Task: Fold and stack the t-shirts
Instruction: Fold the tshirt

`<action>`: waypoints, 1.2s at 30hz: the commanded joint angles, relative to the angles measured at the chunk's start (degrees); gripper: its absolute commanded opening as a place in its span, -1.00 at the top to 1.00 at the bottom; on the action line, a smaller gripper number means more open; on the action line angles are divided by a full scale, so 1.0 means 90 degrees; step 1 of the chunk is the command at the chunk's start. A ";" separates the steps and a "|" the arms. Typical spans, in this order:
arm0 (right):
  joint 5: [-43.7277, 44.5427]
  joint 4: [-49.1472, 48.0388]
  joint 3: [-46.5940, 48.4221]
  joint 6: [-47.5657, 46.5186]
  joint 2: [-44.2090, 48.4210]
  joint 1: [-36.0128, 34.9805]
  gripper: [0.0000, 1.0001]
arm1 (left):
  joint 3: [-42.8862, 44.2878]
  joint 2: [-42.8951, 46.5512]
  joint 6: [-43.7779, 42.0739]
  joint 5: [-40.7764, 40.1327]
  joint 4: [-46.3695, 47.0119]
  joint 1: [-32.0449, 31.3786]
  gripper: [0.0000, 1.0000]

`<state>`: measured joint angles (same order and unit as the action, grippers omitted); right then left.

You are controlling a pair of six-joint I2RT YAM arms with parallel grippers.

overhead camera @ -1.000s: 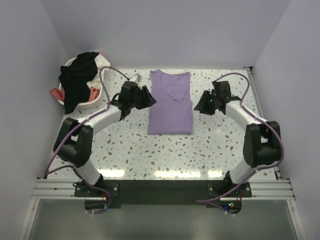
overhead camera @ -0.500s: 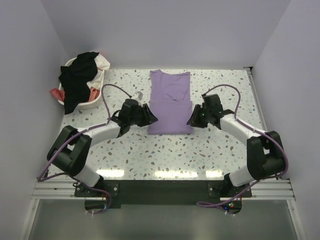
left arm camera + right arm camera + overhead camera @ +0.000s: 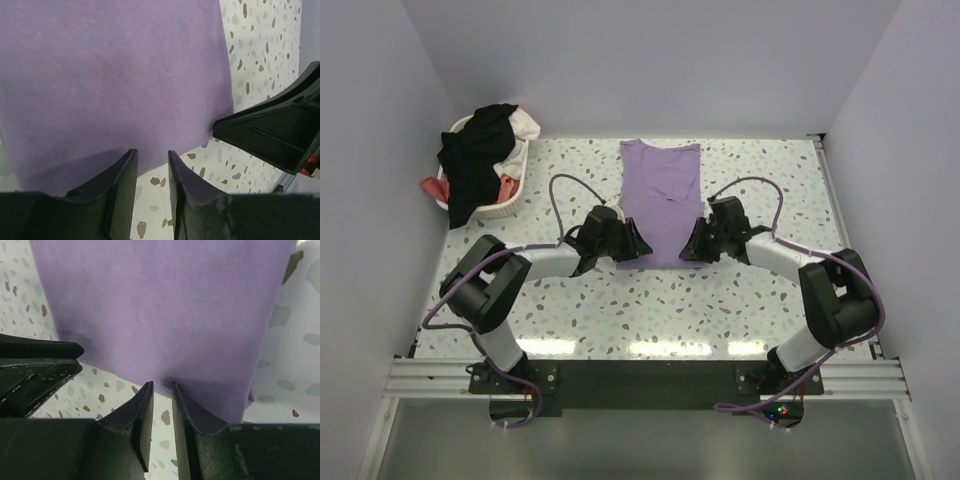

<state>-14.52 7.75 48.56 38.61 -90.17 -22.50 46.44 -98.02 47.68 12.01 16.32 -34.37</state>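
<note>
A purple t-shirt (image 3: 662, 185) lies flat in the middle of the table, folded into a long narrow rectangle. My left gripper (image 3: 638, 246) sits low at the shirt's near left corner and my right gripper (image 3: 688, 250) at its near right corner. In the left wrist view the left gripper (image 3: 152, 156) is narrowly open, its tips at the hem of the shirt (image 3: 115, 75), with bare table between the fingers. In the right wrist view the right gripper (image 3: 162, 386) is narrowly open, its tips touching the hem of the shirt (image 3: 165, 305), which puckers slightly there.
A white basket (image 3: 510, 205) at the back left holds a black garment (image 3: 480, 150) and orange and white clothes, some hanging over its rim. White walls close in the table on three sides. Each gripper shows in the other's wrist view.
Both arms have moved toward me and inward, from beside the shirt's middle down to its near hem. The shirt has not moved.
</note>
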 commanded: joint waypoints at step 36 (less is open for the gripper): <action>-0.0428 0.0379 -0.1303 -0.0208 0.1415 0.1328 0.36 | -0.1155 0.1632 0.0015 -0.0689 -0.0552 0.0303 0.18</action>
<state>-22.17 7.09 35.97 38.94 -80.55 -10.81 37.30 -86.46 49.69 8.47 13.91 -32.45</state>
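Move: Both my hands hover some 4 cm above the folded t-shirt, close to its near edge. The near left corner lies about 6 cm left and 1 cm back of my left hand, the near right corner about 14 cm right and 1 cm back. From my right hand that right corner is roughly 5 cm right and 1 cm back; the t-shirt's far end is some 24 cm ahead and 6 cm left. I lower both hands about 3.5 cm to the cloth's level at the near edge, easing back 2 to 3 cm, then spread them apart towards the near corners. My right hand travels about 6 cm right overall and turns slightly clockwise, my left goes left less far while low; both then lift, the left higher, fingers staying partly open. ##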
